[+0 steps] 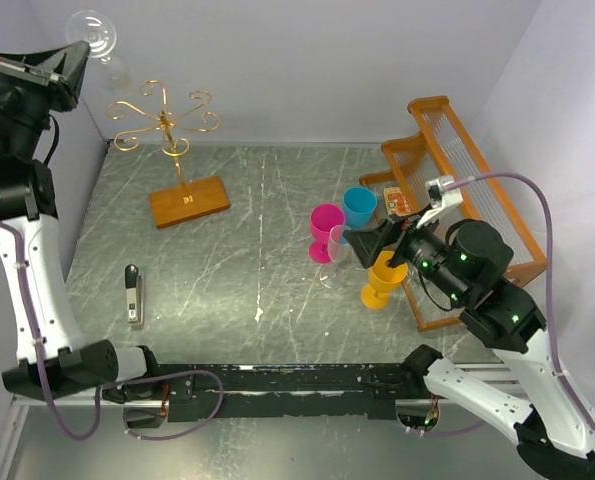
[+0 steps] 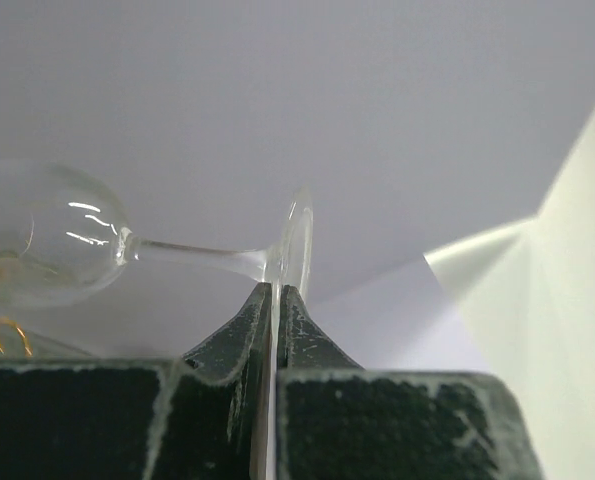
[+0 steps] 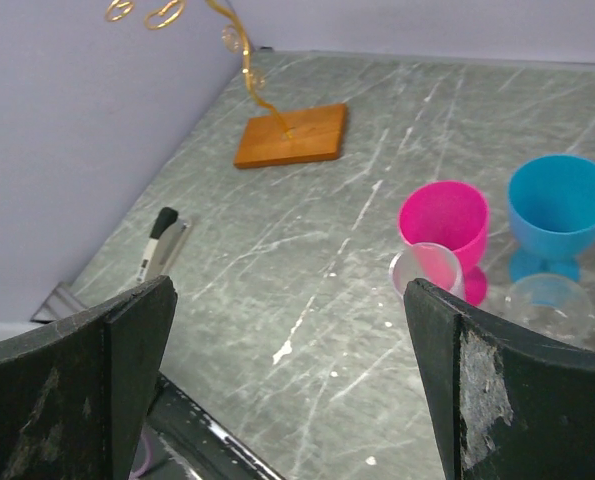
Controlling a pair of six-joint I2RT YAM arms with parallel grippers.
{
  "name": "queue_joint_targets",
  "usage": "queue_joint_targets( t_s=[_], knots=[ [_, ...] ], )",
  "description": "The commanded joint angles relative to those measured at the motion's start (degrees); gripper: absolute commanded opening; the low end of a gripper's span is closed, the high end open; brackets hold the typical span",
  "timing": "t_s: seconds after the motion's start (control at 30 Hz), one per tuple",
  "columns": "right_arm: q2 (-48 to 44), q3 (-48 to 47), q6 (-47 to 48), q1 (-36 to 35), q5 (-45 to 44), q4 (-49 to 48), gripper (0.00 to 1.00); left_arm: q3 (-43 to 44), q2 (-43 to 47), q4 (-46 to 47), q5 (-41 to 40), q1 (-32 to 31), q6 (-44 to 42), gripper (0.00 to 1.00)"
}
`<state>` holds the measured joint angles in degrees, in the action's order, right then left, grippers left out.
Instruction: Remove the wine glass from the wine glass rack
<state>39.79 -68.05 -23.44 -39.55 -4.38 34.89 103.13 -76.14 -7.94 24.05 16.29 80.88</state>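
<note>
A clear wine glass [image 1: 92,35] is held high at the far left corner, lying sideways with its bowl [image 2: 47,240] to the left in the left wrist view. My left gripper [image 1: 74,55] [image 2: 275,292] is shut on the rim of its foot [image 2: 295,235]. The glass sits above and left of the scrolled arms of the gold wire wine glass rack [image 1: 165,118], whose wooden base [image 1: 188,200] [image 3: 292,135] rests on the table. One gold curl [image 2: 12,335] shows below the bowl. My right gripper [image 1: 362,240] [image 3: 289,290] hangs open over the table, with nothing between its fingers.
Pink [image 1: 326,228], blue [image 1: 359,205] and yellow [image 1: 382,280] goblets and a small clear glass [image 1: 335,258] [image 3: 427,270] stand beside the right gripper. An orange wooden-framed rack [image 1: 467,190] stands at the right. A black and silver stapler [image 1: 132,292] lies at the left.
</note>
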Motion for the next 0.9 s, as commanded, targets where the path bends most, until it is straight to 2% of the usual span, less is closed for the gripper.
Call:
queue_joint_targets(
  t_s=[0.0,0.13,0.27,0.57,0.77,0.87],
  knots=[
    [1.9,2.4,-4.4,-0.1,6.0,-6.8,0.99,-6.5,5.3,11.4,11.6,0.2,6.0,0.07],
    [3.8,4.1,-7.4,-0.1,8.9,-11.9,0.99,-12.6,10.9,14.6,16.4,-0.8,8.7,0.07],
    [6.1,7.2,-11.5,-0.1,13.7,-19.0,0.99,-16.3,15.5,12.7,16.5,-7.3,6.7,0.07],
    [13.7,13.2,-24.6,-0.2,27.2,-43.1,0.98,-30.1,22.0,31.9,21.3,-15.6,20.3,0.07],
    [17.0,16.9,-31.0,-0.3,29.3,-60.3,0.99,-38.3,24.2,45.5,21.4,-20.3,30.1,0.07],
    [18.7,16.8,-32.3,-0.3,29.1,-66.1,0.96,-40.6,25.2,48.4,21.7,-22.3,32.5,0.07]
  ],
)
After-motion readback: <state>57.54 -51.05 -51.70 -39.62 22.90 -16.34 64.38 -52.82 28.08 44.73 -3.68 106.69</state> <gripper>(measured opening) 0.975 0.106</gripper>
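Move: The left gripper already holds the clear wine glass by its foot, clear of the rack; the open right gripper, where the glass is headed, is roughly 43 cm to its right, 19 cm back and 21 cm lower. The rack's hooks stand about 18 cm ahead, 6 cm right and 25 cm below. From the right gripper, the held glass is some 43 cm left, 20 cm ahead and 12 cm up; the pink glass sits 22 cm ahead, 3 cm left and 26 cm below. Draw the left gripper back and to the right, about 17 cm and 16 cm, sinking some 5 cm and swinging clockwise nearly 50 degrees, with the wine glass's foot kept pinched as it comes towards the right gripper. Meanwhile bring the open right gripper about 14 cm left to meet it, turning counter-clockwise and rolling its left side up, each near 30 degrees. ##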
